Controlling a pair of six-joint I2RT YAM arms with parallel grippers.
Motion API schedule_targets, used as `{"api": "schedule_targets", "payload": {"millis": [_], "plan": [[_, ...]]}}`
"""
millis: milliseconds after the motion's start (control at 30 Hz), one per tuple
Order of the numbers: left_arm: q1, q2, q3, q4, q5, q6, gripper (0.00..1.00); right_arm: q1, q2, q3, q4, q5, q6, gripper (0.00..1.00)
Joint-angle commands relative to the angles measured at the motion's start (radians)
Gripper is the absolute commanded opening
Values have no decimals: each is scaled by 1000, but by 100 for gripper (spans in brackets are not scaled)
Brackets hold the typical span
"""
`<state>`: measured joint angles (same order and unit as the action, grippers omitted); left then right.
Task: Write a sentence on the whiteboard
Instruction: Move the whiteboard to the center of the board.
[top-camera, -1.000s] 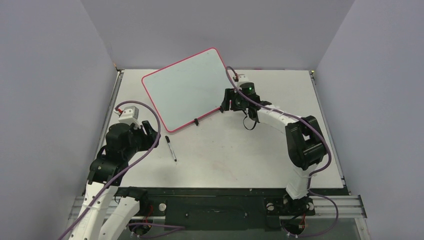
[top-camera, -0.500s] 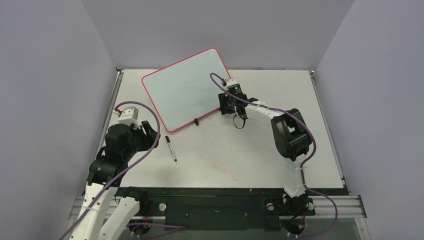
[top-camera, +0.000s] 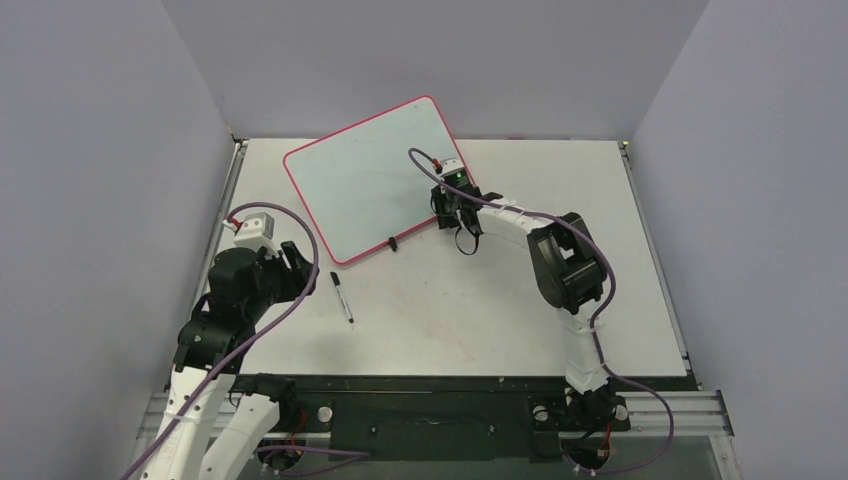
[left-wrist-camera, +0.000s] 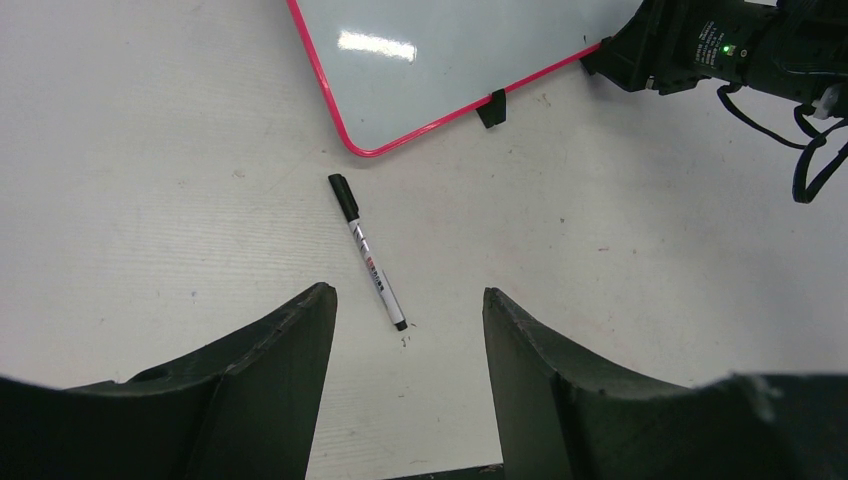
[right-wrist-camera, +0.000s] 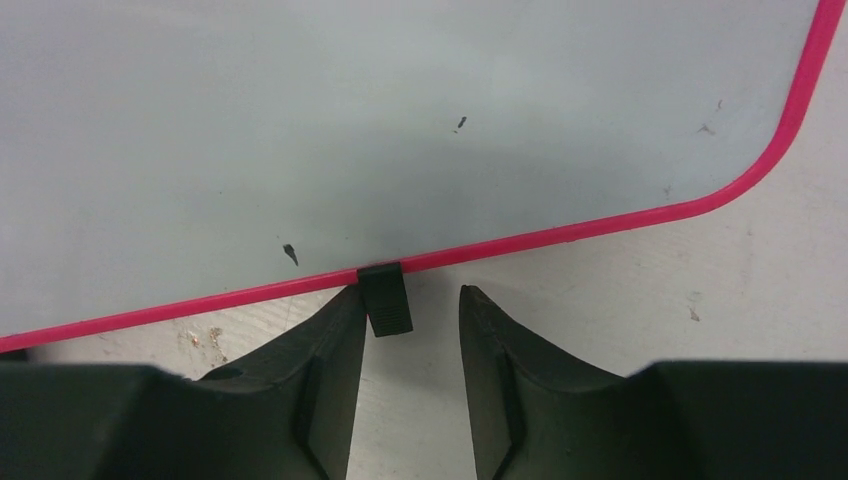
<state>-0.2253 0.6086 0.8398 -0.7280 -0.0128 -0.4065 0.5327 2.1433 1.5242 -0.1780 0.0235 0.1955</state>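
The whiteboard (top-camera: 370, 175) lies tilted at the back of the table, white with a thin red rim, and also shows in the left wrist view (left-wrist-camera: 450, 60). The sentence is out of view; the board (right-wrist-camera: 400, 120) carries only a few dark specks. My right gripper (top-camera: 443, 212) sits at the board's near right edge. In its wrist view the right gripper (right-wrist-camera: 410, 292) is narrowly open around a small black tab (right-wrist-camera: 385, 300), which touches the left finger with a gap on the other side. My left gripper (left-wrist-camera: 406, 290) hangs partly open above a black-capped marker (left-wrist-camera: 368, 262).
The marker (top-camera: 342, 297) lies loose on the table between the board's near corner and the left gripper (top-camera: 295, 262). A second black tab (top-camera: 392, 243) sticks out from the board's near edge. Grey walls close in the table on three sides.
The right arm has reached left toward the board's edge and its jaws have narrowed around the black tab. The left arm, marker and board have not moved.
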Motion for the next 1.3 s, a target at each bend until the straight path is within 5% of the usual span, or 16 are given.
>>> {"api": "schedule_targets", "payload": {"millis": [0, 300, 533, 1267], "plan": [[10, -7, -2, 57, 13, 9, 53, 13, 21, 62, -4, 21, -6, 33], [15, -2, -2, 57, 38, 11, 53, 24, 55, 98, -18, 13, -30, 21], [21, -4, -2, 56, 38, 11, 53, 27, 47, 79, -24, 14, -34, 1], [21, -9, -3, 56, 38, 12, 53, 50, -259, -386, 38, 199, 113, 0]]}}
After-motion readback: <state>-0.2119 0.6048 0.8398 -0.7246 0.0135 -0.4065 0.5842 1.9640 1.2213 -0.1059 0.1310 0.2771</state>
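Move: The black clip on the whiteboard's near edge sits at the right hand's open fingertips, about 1 cm ahead, 1 cm left and 1 cm lower. The other clip is some 5 cm back and 14 cm left of that hand; the whiteboard's middle is roughly 10 cm ahead and 16 cm left. From the left hand, the right-hand clip lies about 25 cm ahead, 27 cm right and 19 cm below. Right fingers close on the clip, then drag the whiteboard about 6 cm back and 4 cm right. ##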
